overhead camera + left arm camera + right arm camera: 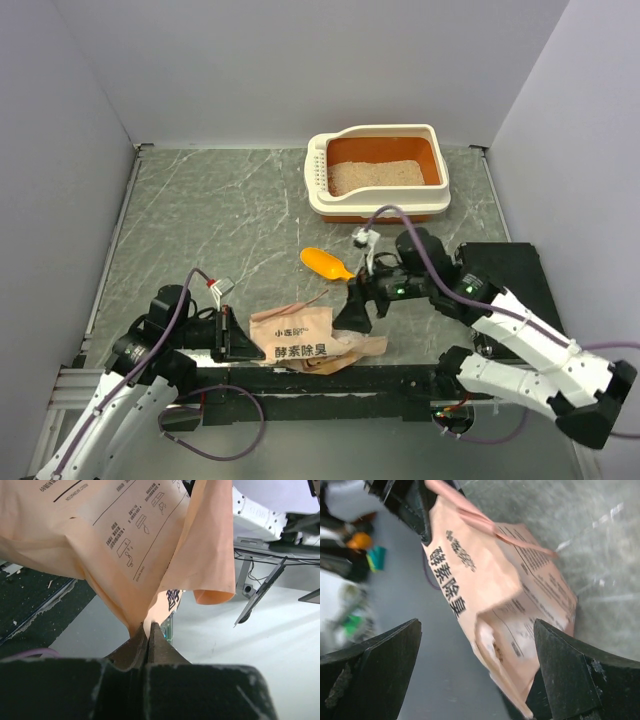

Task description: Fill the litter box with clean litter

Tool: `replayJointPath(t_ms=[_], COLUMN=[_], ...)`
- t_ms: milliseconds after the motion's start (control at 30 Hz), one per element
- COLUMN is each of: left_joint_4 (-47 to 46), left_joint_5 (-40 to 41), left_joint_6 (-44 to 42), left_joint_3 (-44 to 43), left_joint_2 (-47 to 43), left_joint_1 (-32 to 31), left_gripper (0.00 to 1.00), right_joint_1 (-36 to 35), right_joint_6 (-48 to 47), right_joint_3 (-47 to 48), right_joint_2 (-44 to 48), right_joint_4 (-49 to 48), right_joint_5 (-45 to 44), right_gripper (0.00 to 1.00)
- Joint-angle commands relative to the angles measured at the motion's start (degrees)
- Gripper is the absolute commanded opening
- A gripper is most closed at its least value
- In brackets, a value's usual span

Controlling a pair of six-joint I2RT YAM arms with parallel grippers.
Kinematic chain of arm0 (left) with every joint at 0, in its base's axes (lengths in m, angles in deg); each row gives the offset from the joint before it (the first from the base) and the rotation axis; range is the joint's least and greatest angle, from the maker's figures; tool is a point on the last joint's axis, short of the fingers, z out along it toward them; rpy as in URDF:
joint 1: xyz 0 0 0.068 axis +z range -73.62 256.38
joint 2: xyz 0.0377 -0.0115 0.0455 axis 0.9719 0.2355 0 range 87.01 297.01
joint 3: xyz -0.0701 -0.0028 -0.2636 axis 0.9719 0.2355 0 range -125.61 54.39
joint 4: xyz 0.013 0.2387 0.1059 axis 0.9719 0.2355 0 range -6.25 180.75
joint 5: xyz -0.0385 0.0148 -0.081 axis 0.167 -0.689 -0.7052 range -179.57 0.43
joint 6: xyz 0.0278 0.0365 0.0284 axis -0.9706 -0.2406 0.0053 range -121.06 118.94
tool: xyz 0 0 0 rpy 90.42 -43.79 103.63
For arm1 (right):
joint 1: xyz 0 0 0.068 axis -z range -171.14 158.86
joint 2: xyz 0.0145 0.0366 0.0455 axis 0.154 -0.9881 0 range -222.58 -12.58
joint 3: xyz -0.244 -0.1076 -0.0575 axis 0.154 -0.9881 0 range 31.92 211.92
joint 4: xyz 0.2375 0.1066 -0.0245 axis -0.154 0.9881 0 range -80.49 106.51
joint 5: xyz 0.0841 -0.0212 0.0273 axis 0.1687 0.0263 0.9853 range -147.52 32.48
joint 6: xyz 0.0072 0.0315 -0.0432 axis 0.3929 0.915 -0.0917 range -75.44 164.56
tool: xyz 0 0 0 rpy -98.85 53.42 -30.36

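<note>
The cream-white litter box (441, 163) with an orange inside stands at the back of the table, and pale clean litter (375, 176) covers its floor. Near the front edge lies a crinkled tan paper bag (305, 340) (125, 540) (485, 580) with Chinese print. My left gripper (238, 337) (149, 626) is shut on the bag's left end. My right gripper (355, 312) (476, 625) is open just above the bag's right end. Its fingers (380, 655) stand wide on either side of the bag's open corner without pinching it.
A yellow-orange scoop (328, 264) lies on the marble table between the bag and the litter box. A flat black box (510, 268) sits at the right, under my right arm. Grey walls close the table on the left, back and right.
</note>
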Motion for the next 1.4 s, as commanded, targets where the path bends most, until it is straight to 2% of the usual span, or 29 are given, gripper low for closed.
replayJointPath(t_ms=[0,33,67,100,133,233,367,500,567,667,733,800,900,933,1133,1267,1367], left_joint_4=[1.73,1.12,0.94,0.68,0.33,-0.73,-1.34,-1.7,-1.7,-3.01,-3.8,-3.63,-3.28,-3.28,-4.16,-4.6,-3.98], left_joint_5=[0.06,-0.2,-0.2,-0.2,-0.2,-0.55,-0.73,-1.08,-1.17,-1.96,-2.4,-2.57,-2.75,-2.84,-3.54,-3.63,-3.1], left_joint_6=[-2.19,-2.19,-2.28,-2.19,-2.1,-2.01,-2.72,-3.24,-4.03,-4.39,-4.56,-5.09,-6.67,-7.37,-8.52,-8.69,-8.95], left_joint_3=[-3.49,-3.49,-3.41,-3.32,-3.14,-2.62,-2.0,-1.74,-1.74,-1.21,-1.03,-1.12,-1.3,-1.3,-1.03,-0.68,-0.68], left_joint_2=[2.37,2.55,2.98,3.08,3.16,3.25,3.52,3.43,3.6,3.78,3.95,4.13,4.57,4.75,5.98,6.33,6.33], left_joint_1=[0.18,0.18,0.18,0.18,0.18,0.18,0.18,0.18,0.18,0.18,0.18,0.18,0.19,0.18,0.18,0.18,0.18], left_gripper=[0.01,0.01,0.01,0.01,0.01,0.01,0.01,0.01,0.01,0.01,0.01,0.01,0.01,0.01,0.01,0.01,0.01], right_joint_1=[-15.05,-18.5,-21.32,-25.79,-27.22,-33.01,-36.9,-38.14,-38.23,-37.96,-38.31,-40.49,-46.02,-49.35,-59.04,-62.12,-62.66], right_joint_6=[-12.06,-14.08,-18.71,-20.58,-21.73,-24.98,-31.11,-29.75,-26.08,-21.14,-25.14,-25.87,-28.15,-28.85,-31.05,-32.37,-35.36], right_joint_3=[5.58,6.36,6.46,6.37,6.63,6.64,4.97,8.64,8.83,7.87,10.14,15.48,15.87,15.25,10.16,6.64,2.69], right_joint_2=[-1.59,-1.94,-2.2,-3.08,-3.87,-6.77,-9.06,-9.42,-8.19,-4.06,-3.0,-6.32,-10.2,-10.73,-13.98,-17.05,-16.19], right_joint_4=[-3.05,-3.14,-3.49,-3.41,-3.23,-4.36,-9.29,-9.38,-11.83,-14.38,-11.6,-3.17,2.3,2.66,1.43,-1.2,-6.56], right_joint_5=[-20.0,-28.03,-31.68,-35.2,-40.28,-45.16,-51.73,-61.29,-63.35,-60.03,-51.64,-50.79,-58.94,-62.96,-75.12,-82.93,-83.66], right_gripper=[1.0,1.0,1.0,1.0,1.0,1.0,1.0,1.0,1.0,1.0,1.0,1.0,1.0,1.0,1.0,1.0,1.0])
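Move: The litter bag is spread at the table's near edge, its middle about 6 cm back, 7 cm left and 10 cm below the open right hand. Its corner already pinched by the left fingers is roughly 8 cm back, 20 cm left and 9 cm down from the right hand; the yellow scoop is some 20 cm ahead, straight in front and 20 cm below. From the left hand, the bag's middle lies some 12 cm right and 2 cm ahead, almost level. With its fingers staying wide open, the right hand loops back and left towards the bag, rising to about 7 cm above its starting height and then coming down, to finish some 6 cm farther left, 5 cm back and 3 cm lower, over the bag's printed face. On the way the wrist rolls about 70 degrees, mostly around the line of the fingers, swinging them from pointing left to left-and-forward and down, while the left hand stays nearly still and keeps its pinch on the corner. ##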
